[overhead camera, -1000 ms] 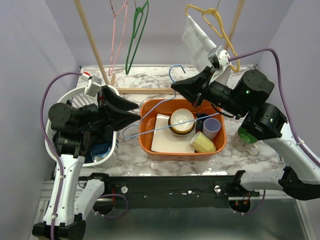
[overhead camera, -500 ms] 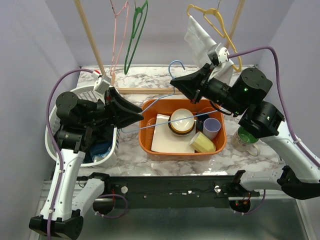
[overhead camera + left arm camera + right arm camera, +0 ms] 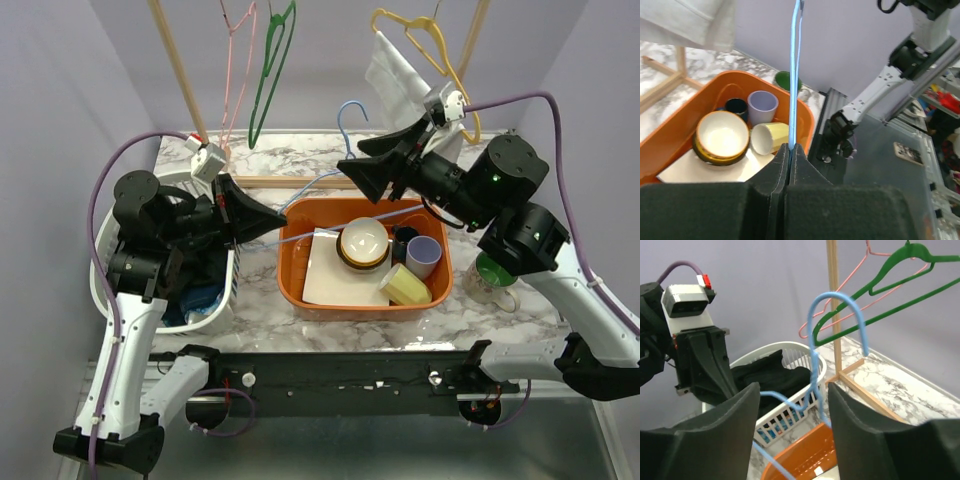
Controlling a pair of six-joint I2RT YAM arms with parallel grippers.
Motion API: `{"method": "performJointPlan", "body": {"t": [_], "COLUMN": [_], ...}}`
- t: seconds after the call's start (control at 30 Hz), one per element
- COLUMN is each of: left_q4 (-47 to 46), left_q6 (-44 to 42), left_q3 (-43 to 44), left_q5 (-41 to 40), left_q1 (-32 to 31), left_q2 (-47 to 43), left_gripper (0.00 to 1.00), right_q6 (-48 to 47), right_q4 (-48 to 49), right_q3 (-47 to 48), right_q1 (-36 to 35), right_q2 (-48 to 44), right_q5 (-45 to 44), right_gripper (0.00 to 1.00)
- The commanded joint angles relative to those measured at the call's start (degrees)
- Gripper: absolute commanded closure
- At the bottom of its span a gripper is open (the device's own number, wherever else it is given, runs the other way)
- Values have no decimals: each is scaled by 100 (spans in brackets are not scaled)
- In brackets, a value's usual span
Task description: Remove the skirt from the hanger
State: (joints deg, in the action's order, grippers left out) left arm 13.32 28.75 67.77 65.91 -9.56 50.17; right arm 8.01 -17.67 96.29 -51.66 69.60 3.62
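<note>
A bare blue wire hanger (image 3: 350, 104) hangs in the air above the orange tub (image 3: 300, 295), with no cloth on it. My left gripper (image 3: 290, 217) is shut on its shoulder wire. In the left wrist view the wire (image 3: 794, 75) runs straight up from the closed left gripper (image 3: 790, 147). My right gripper (image 3: 350, 165) stands open around the hanger's neck; the hook (image 3: 837, 294) rises between the spread fingers of the right gripper (image 3: 792, 390), which do not touch it. A black garment (image 3: 770, 375) lies in the white basket (image 3: 790, 347). Whether it is the skirt I cannot tell.
The orange tub holds a bowl (image 3: 363, 240), cups and a white sheet. A white garment (image 3: 395, 75) hangs on a yellow hanger (image 3: 440, 50) at the back right. Green (image 3: 270, 70) and pink (image 3: 232, 70) hangers hang on the wooden rack (image 3: 180, 70). A green cup sits at the right.
My left gripper has closed on the blue hanger's wire. My right gripper has opened and let go of the hanger, which has risen slightly.
</note>
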Motion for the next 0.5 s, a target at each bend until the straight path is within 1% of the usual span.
{"method": "performJointPlan", "body": {"t": [0.0, 0.03, 0.07, 0.17, 0.3, 0.33, 0.43, 0.47], "left_q4": [1390, 1514, 1602, 1420, 1164, 1155, 1540, 1759], "left_q6": [-1000, -1099, -1152, -1065, -758, -740, -1151, -1361], "left_q3": [693, 764, 825, 834, 1001, 1071, 1440, 1589], "left_q5": [-894, -930, -948, -992, -1430, -1754, -2370, -2929], "left_q1": [-2, -2, -2, -2, -2, -2, -2, -2], "left_q2": [71, 63, 45, -25, 19, 36, 247, 326], "left_gripper": [100, 100, 100, 100, 100, 100, 100, 100], "right_q6": [157, 192, 218, 262, 341, 350, 446, 464], "right_q4": [211, 220, 264, 308, 413, 457, 712, 747], "right_q3": [-215, -242, -268, -348, -418, -488, -672, -743], "right_q1": [7, -2, 7, -2, 7, 7, 7, 7], "right_q2": [-385, -447, -509, -728, -1018, -1080, -1326, -1379], "right_q5": [-230, -256, -300, -327, -467, -450, -520, -581], "right_gripper": [15, 3, 0, 0, 0, 0, 0, 0]}}
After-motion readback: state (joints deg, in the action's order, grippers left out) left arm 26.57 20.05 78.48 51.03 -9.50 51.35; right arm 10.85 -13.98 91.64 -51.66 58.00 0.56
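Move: The left hand already pinches the blue hanger's lower corner. The green hanger on the rack, where this one seems headed, hangs about 30 cm ahead, level sideways, some 12 cm higher; the white cloth is 27 cm ahead, 17 right, 5 up. The orange bin sits roughly 11 cm ahead, 14 right, 30 below. The right hand has its half-open fingers around the blue hanger's neck, about 2 cm ahead and 2 left, at its height. Pinching the blue hanger's corner all along, the left hand carries it forward and up towards the rack, drifting a little left, about 4 cm in all, and turns some 15 degrees counter-clockwise. The right fingers, already parting, spread fully and come clear of the neck as that hand backs off about 9 cm to the right, up and back. ##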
